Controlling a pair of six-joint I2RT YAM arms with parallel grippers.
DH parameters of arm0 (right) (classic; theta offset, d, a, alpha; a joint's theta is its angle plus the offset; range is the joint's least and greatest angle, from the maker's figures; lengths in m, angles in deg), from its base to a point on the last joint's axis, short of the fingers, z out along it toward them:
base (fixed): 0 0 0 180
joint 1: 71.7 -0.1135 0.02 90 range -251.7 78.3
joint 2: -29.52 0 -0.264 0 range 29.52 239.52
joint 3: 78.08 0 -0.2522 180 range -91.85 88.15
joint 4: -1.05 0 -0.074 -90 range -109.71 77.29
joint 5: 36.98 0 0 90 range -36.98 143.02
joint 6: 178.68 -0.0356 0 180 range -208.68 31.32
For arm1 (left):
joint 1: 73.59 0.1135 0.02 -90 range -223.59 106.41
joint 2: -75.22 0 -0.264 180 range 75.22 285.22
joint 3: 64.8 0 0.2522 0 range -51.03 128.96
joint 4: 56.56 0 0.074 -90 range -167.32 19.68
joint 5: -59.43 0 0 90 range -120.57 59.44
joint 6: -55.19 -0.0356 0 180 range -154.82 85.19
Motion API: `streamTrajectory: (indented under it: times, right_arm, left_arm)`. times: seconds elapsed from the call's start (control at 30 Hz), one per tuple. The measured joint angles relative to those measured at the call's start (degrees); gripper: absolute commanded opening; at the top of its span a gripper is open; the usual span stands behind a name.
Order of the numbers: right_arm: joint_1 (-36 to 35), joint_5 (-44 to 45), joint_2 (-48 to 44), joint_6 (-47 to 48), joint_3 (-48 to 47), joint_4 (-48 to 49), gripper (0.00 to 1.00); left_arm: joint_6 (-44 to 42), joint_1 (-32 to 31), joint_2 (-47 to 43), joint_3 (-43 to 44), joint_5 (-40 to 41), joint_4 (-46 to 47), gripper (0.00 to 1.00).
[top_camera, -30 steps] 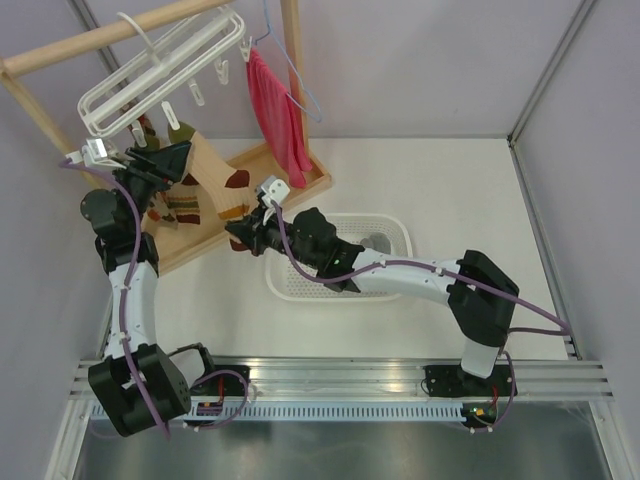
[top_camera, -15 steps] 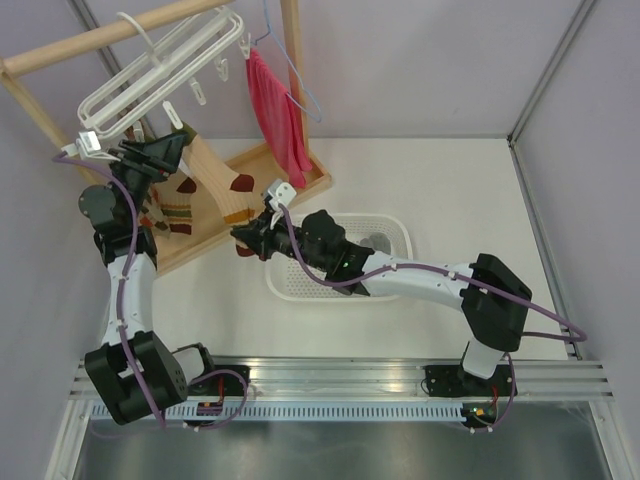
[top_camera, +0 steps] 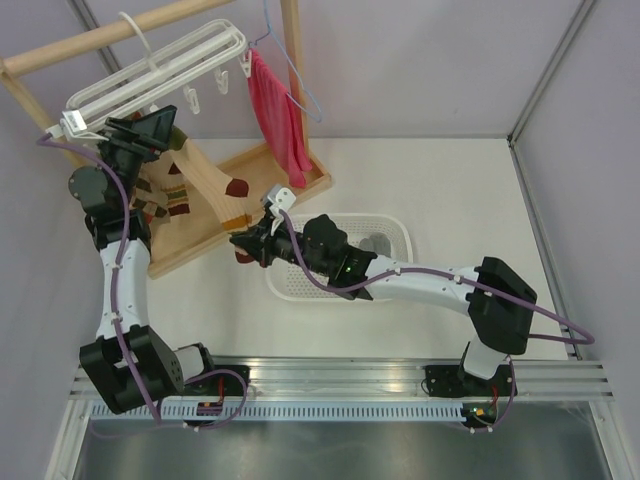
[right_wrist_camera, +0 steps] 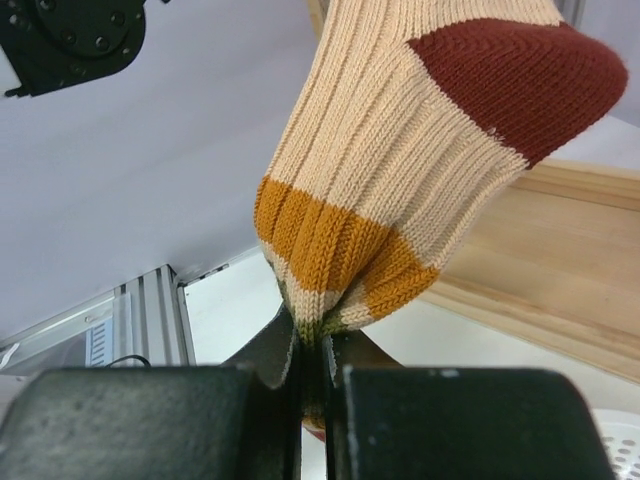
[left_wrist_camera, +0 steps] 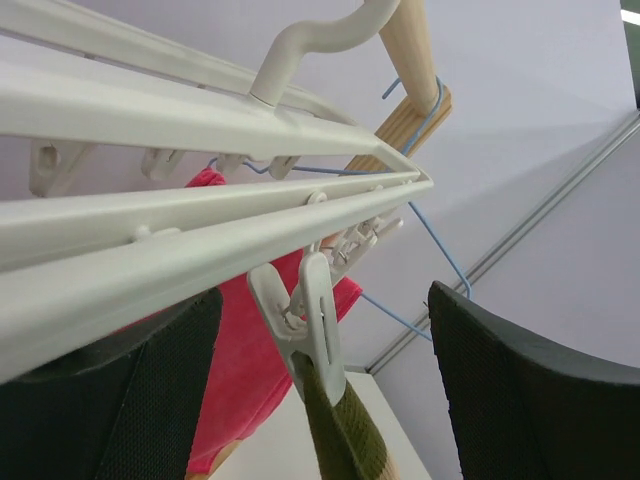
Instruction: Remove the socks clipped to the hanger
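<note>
The white frame hanger (top_camera: 150,75) hangs by its hook from the wooden rail. One of its clips (left_wrist_camera: 300,320) pinches the olive cuff of a tan sock (top_camera: 207,178) with a red heel. My left gripper (top_camera: 160,128) is up under the hanger, open, its two black fingers (left_wrist_camera: 540,400) standing either side of that clip without touching it. The sock stretches down and right to my right gripper (top_camera: 245,247), which is shut on its orange-banded cuff end (right_wrist_camera: 330,260). More patterned socks (top_camera: 170,195) hang behind the left arm.
A plain red cloth (top_camera: 275,115) hangs on a thin blue wire hanger (top_camera: 297,75) from the same rail. The wooden rack base (top_camera: 290,175) lies under the socks. A white mesh basket (top_camera: 392,240) sits under the right forearm. Grey walls close in the table.
My left gripper has risen up and left until its open fingers flank the clip. My right gripper has drawn the sock's cuff end slightly sideways, stretching the sock.
</note>
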Motion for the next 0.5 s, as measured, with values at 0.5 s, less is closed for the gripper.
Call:
streamTrajectory:
  times: [0.5]
  right_arm:
    - [-0.7,0.0,-2.0,0.0,0.9,-0.2,0.01]
  left_arm:
    - [0.0,-0.3,2.7,2.0,0.5,-2.4,0.53]
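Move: The white clip gripping the striped sock's cuff sits between the left hand's open fingertips, about 2 cm ahead and level with it. The nearest empty clip is some 6 cm ahead and 5 cm to the right, and the red cloth hangs about 9 cm ahead, 17 cm right and 12 cm lower. From the right hand, shut on the toe end of that sock, the clip is roughly 17 cm ahead, 11 cm left and 15 cm up. The left hand eases forward about 1.5 cm and sinks nearly 1 cm, taking the clip deeper between its fingers, and as it comes to a stop the fingers close from nearly wide open to a little over half open, one finger coming right up against the clip's side. The right hand keeps its shut grip on the sock's toe end and draws back towards its base about 1 cm while rising as much, holding the sock stretched slantwise below the clip. ##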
